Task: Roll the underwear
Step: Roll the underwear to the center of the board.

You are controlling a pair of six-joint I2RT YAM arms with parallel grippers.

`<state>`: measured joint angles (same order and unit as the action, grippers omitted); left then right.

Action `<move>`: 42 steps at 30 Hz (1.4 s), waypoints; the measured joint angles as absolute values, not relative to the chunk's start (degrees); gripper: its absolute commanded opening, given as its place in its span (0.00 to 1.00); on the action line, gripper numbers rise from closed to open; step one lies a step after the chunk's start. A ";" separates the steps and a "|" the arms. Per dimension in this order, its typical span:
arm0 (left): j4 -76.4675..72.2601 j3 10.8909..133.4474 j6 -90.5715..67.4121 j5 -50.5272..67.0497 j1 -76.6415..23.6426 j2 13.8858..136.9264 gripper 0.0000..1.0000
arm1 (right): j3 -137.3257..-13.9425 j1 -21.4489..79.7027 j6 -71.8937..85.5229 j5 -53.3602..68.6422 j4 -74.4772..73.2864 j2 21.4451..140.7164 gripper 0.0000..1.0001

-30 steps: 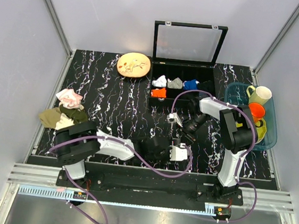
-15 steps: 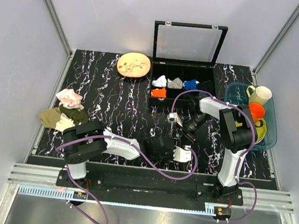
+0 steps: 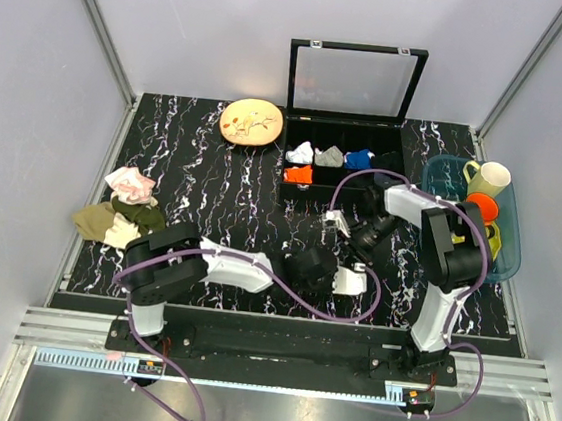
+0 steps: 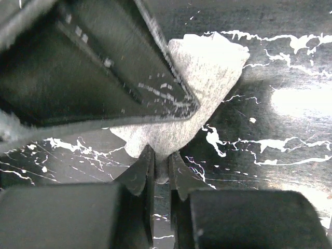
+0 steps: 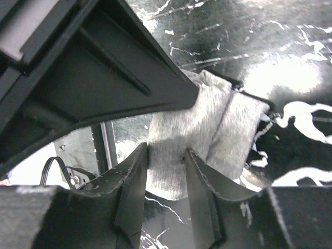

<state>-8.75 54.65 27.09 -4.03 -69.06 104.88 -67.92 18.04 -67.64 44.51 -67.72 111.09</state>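
The underwear (image 4: pixel 199 72) is a small grey cloth lying on the black marbled table. In the left wrist view my left gripper (image 4: pixel 162 156) is shut on the garment's near corner, the cloth squeezed thin between the jaws. The right wrist view shows the underwear (image 5: pixel 207 122) folded into two thick ridges. My right gripper (image 5: pixel 166 151) is opening at its near end, with the cloth loose between both fingers. From the top, the left gripper (image 3: pixel 323 268) and right gripper (image 3: pixel 356 247) meet right of the table's middle near the front, and they hide the cloth.
A black compartment box (image 3: pixel 389 187) with an open lid holds several rolled cloths at the back. A tan plate (image 3: pixel 251 122) lies left of it. A blue basket (image 3: pixel 505 262) of cups stands at the right edge. Pink, olive and tan cloths (image 3: pixel 120 209) lie at the left.
My left gripper has slid right and away toward the right gripper and closed on the cloth's corner. The right gripper shifted slightly right and its jaws widened a little.
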 measured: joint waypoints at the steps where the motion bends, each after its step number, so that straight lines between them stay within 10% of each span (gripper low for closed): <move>1: -8.47 54.89 26.22 -2.87 -68.51 104.88 0.00 | -67.31 17.50 -67.46 44.40 -67.07 110.15 0.45; 27: 6.72 67.79 12.80 17.37 -59.86 110.04 0.00 | -63.31 11.49 -55.88 41.43 -57.04 104.84 0.75; 42: 8.75 69.41 11.46 17.85 -59.57 110.78 0.00 | -65.82 12.86 -50.22 40.75 -58.65 108.05 0.75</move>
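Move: The folded underwear's middle lies some 3 cm to the right of the left hand, level with it in reach and about 1 cm lower, its edge already pinched there. From the right hand, whose fingers straddle the cloth, the middle is about 2 cm left, 1 cm back and 1 cm down. The black box lies 24 cm ahead and 7 cm left of the right hand, the orange mug 17 cm ahead and 25 cm right, a little higher. Right hand opens around the underwear, hopping about 4 cm forward-right; left keeps its pinch, tilting some 30 degrees. ##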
